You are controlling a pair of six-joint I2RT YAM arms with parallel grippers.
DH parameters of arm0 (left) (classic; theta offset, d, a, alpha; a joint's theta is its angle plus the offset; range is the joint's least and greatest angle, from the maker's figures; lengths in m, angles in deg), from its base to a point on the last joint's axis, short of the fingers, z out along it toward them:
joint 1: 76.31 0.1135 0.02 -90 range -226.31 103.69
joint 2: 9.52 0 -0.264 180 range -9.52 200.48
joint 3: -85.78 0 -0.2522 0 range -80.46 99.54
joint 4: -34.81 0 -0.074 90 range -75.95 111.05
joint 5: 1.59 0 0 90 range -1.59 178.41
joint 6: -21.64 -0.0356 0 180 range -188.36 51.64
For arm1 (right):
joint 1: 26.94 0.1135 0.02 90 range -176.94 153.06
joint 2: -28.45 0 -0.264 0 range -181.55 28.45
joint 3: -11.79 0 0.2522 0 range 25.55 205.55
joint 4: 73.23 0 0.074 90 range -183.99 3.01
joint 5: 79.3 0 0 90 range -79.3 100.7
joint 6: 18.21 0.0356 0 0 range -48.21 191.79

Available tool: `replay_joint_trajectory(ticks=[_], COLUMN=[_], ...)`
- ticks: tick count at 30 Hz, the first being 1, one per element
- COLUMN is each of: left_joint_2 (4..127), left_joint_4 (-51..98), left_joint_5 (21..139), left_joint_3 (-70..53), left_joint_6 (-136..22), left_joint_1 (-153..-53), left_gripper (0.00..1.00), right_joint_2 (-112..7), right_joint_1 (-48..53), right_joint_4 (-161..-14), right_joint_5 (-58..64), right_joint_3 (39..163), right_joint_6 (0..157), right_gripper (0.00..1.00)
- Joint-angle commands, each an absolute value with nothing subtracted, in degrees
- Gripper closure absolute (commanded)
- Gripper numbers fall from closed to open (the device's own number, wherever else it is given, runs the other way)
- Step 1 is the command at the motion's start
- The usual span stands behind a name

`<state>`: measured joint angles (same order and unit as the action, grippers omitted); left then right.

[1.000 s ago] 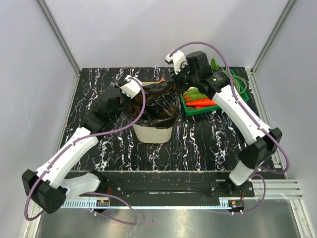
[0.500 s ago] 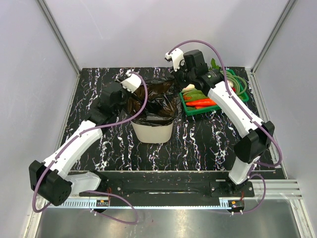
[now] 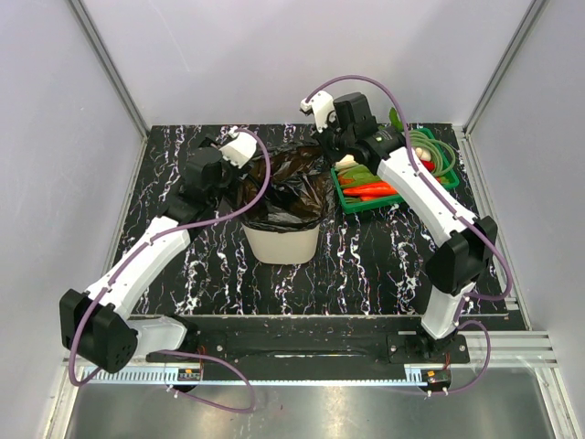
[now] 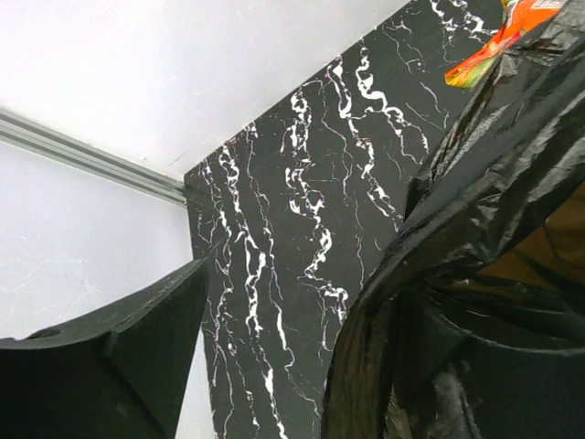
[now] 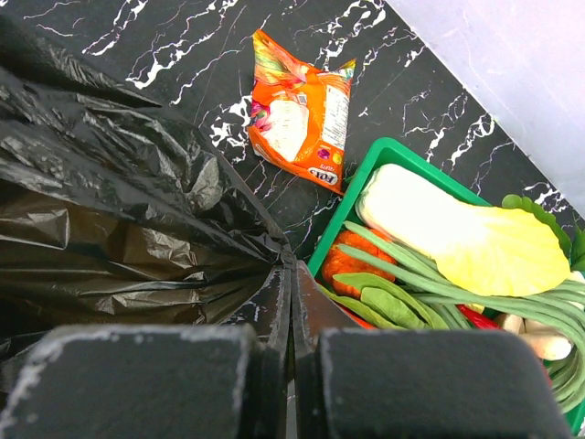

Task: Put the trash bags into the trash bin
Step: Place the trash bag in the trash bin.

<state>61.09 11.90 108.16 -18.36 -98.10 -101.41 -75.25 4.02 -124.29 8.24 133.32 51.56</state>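
Observation:
A glossy black trash bag [image 3: 291,187] is spread over the mouth of the cream trash bin [image 3: 281,243] at the table's middle. My right gripper [image 3: 331,149] is above the bin's far right corner. In the right wrist view it [image 5: 292,267] is shut on a pinched edge of the bag [image 5: 119,219]. My left gripper [image 3: 239,176] is at the bag's left edge, open. In the left wrist view one finger [image 4: 137,366] stands well apart from the bag [image 4: 475,219], and the other finger is hidden behind the plastic.
A green tray [image 3: 352,208] of vegetables sits right of the bin, close under my right arm; its rim [image 5: 366,174] is beside the right fingers. An orange snack wrapper [image 5: 302,110] lies on the marbled table behind the bin. The back wall is close.
My left gripper has opened and let go of the bag's left edge. Both arms have shifted a little toward the back, the right one still pinching the bag.

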Motion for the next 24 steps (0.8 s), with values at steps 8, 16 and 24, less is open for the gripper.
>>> replay_joint_trajectory(ticks=[8, 16, 24], left_joint_2=[61.4, 59.7, 58.4], left_joint_4=[12.9, 15.3, 14.6], left_joint_5=[105.6, 104.0, 96.4], left_joint_3=[-18.1, -17.6, -14.0], left_joint_6=[-98.3, -95.4, -87.9], left_joint_1=[-99.3, -98.5, -96.6], left_gripper=[0.02, 0.01, 0.01], right_joint_2=[-75.3, -75.2, -74.1], right_joint_1=[3.6, 3.5, 3.6], right_joint_4=[-122.0, -121.5, -121.7], right_joint_5=[6.0, 3.9, 2.9], right_joint_3=[132.3, 132.3, 133.0], right_joint_6=[49.5, 49.2, 49.5], right_gripper=[1.0, 1.0, 1.0])
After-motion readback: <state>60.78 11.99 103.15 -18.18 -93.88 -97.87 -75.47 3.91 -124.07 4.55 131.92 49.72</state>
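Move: The left edge of the trash bag hangs over the right finger of my part-open left hand, some 4 cm to that hand's right at about the same height. The bag-lined bin stands about 12 cm right of my left hand and 4 cm back, its middle some 16 cm below. From my right hand the bin lies about 9 cm left and 9 cm back; the snack pack is roughly 5 cm left, 3 cm ahead, and the vegetable basket 16 cm right, 2 cm back, both far below. I open my left fingers the rest of the way to wide, the bag's edge still draped over the right one, while that hand slips about 1 cm left, eases partly back, then starts a slight roll, left side down. My right hand keeps its pinch on the bag's right corner and sinks about 1 cm. ##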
